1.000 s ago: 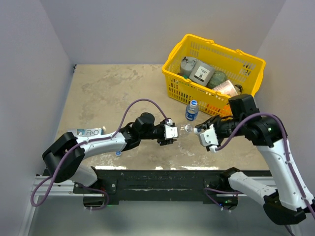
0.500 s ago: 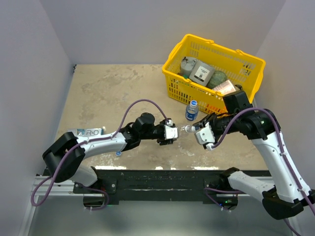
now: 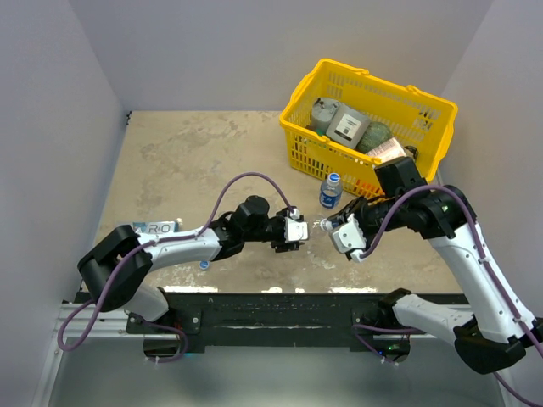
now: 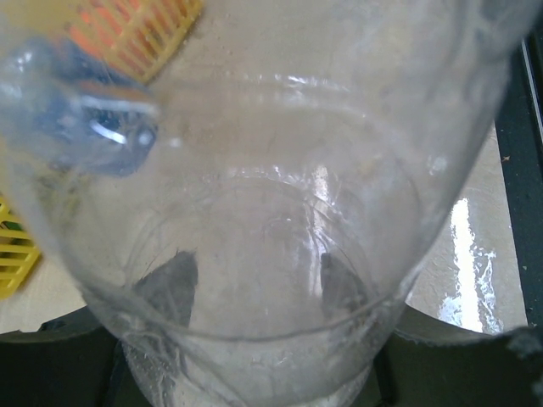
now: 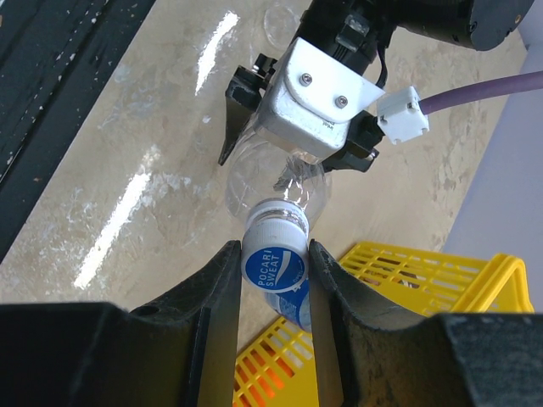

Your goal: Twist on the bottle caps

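Note:
My left gripper (image 3: 297, 231) is shut on an unlabelled clear bottle (image 3: 312, 225) and holds it level above the table, neck pointing right. In the left wrist view the bottle (image 4: 271, 195) fills the frame, with the dark fingers (image 4: 174, 284) seen through it. My right gripper (image 3: 335, 227) is shut on a blue and white cap (image 5: 274, 261) that sits on this bottle's neck (image 5: 280, 182). A bottle with a dark blue label (image 3: 330, 192) stands capped just behind, near the basket. A small blue spot (image 3: 204, 264) lies by the left arm; it is too small to identify.
A yellow basket (image 3: 441, 114) with grey cans and jars stands at the back right, close behind the right arm. It also shows in the right wrist view (image 5: 407, 271). The black mounting rail (image 3: 271, 309) runs along the near edge. Walls close in the left, back and right.
My right arm has shifted left, bringing its gripper and the cap closer onto the bottle's neck. The left arm and its bottle have stayed almost still.

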Robot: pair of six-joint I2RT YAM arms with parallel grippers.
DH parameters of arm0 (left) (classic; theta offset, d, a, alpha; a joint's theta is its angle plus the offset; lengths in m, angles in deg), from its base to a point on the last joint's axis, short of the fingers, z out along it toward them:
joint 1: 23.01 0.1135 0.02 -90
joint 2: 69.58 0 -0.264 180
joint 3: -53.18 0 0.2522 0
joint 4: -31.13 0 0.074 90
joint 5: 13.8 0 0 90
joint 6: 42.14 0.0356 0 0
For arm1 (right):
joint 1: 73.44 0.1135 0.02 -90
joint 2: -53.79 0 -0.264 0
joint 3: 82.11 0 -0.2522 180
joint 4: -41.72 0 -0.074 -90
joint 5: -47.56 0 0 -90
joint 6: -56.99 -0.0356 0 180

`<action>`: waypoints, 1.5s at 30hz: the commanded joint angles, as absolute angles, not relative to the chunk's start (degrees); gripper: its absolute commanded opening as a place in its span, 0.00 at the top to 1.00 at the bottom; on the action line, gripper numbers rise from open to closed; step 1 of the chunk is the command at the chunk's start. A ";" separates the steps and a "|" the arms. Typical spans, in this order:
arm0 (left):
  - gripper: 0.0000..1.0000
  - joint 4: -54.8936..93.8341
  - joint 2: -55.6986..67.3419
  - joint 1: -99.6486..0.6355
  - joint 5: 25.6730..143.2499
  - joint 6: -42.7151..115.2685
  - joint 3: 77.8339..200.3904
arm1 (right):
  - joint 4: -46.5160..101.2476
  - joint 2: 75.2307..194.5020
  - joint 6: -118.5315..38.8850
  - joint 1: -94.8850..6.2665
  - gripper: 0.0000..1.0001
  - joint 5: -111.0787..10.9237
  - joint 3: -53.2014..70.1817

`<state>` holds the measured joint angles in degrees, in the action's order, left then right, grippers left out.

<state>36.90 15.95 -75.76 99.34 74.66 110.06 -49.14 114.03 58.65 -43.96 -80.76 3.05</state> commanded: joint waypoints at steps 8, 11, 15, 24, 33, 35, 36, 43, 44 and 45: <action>1.00 44.96 15.41 -76.09 99.23 74.93 109.40 | -48.33 116.10 57.35 -42.94 0.92 -75.75 4.32; 1.00 46.90 15.23 -76.18 98.88 75.54 108.87 | -50.08 118.20 56.64 -42.94 0.92 -76.62 2.74; 1.00 47.60 15.67 -76.09 98.61 75.63 109.13 | -51.93 119.26 56.29 -42.85 0.92 -78.21 1.33; 1.00 46.99 16.02 -76.36 97.74 74.66 110.01 | -50.54 119.00 54.37 -39.87 0.93 -74.01 2.12; 1.00 52.25 15.85 -77.15 92.37 74.31 109.13 | -48.86 123.92 39.89 -36.44 0.97 -69.07 -0.33; 1.00 53.39 15.58 -77.32 91.76 73.35 108.61 | -48.59 125.76 36.70 -36.17 0.97 -67.58 -1.56; 1.00 55.58 15.49 -77.32 91.15 72.65 107.73 | -47.98 126.38 33.21 -36.17 0.97 -67.23 -1.83; 1.00 65.43 17.07 -78.29 90.18 67.20 105.79 | -47.36 134.89 10.70 -35.99 1.00 -62.66 -6.84; 1.00 67.01 17.51 -78.46 89.65 66.58 105.96 | -47.71 135.78 4.67 -35.99 1.00 -61.43 -7.63; 1.00 68.16 17.95 -78.55 88.69 64.31 106.05 | -47.45 136.66 0.95 -36.08 1.00 -60.72 -9.03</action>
<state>46.56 18.51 -76.41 87.93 70.31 103.56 -49.05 131.98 21.38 -36.62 -64.30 -5.92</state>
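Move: The blue cap is already in the right hand's fingers, on the mouth of the clear bottle, which lies about 1 cm left of that hand's point and 1 cm below, level with it fore and aft. From the left hand, gripping the bottle's body, the cap is some 8 cm right, 2 cm ahead and 12 cm higher. The blue-label bottle stands about 18 cm ahead of the right hand, 4 cm right and 17 cm lower; the yellow basket is roughly 38 cm ahead, 17 cm right and 18 cm lower. The right fingers keep the cap pinched on the bottle's mouth and twist it some 35 degrees clockwise as seen looking down onto the cap, mostly late, sinking about 4 cm and shifting nearly as far forward. The left hand keeps its grip on the body and goes along, down about 3 cm and slightly left and forward, turning some 10 degrees counter-clockwise. ##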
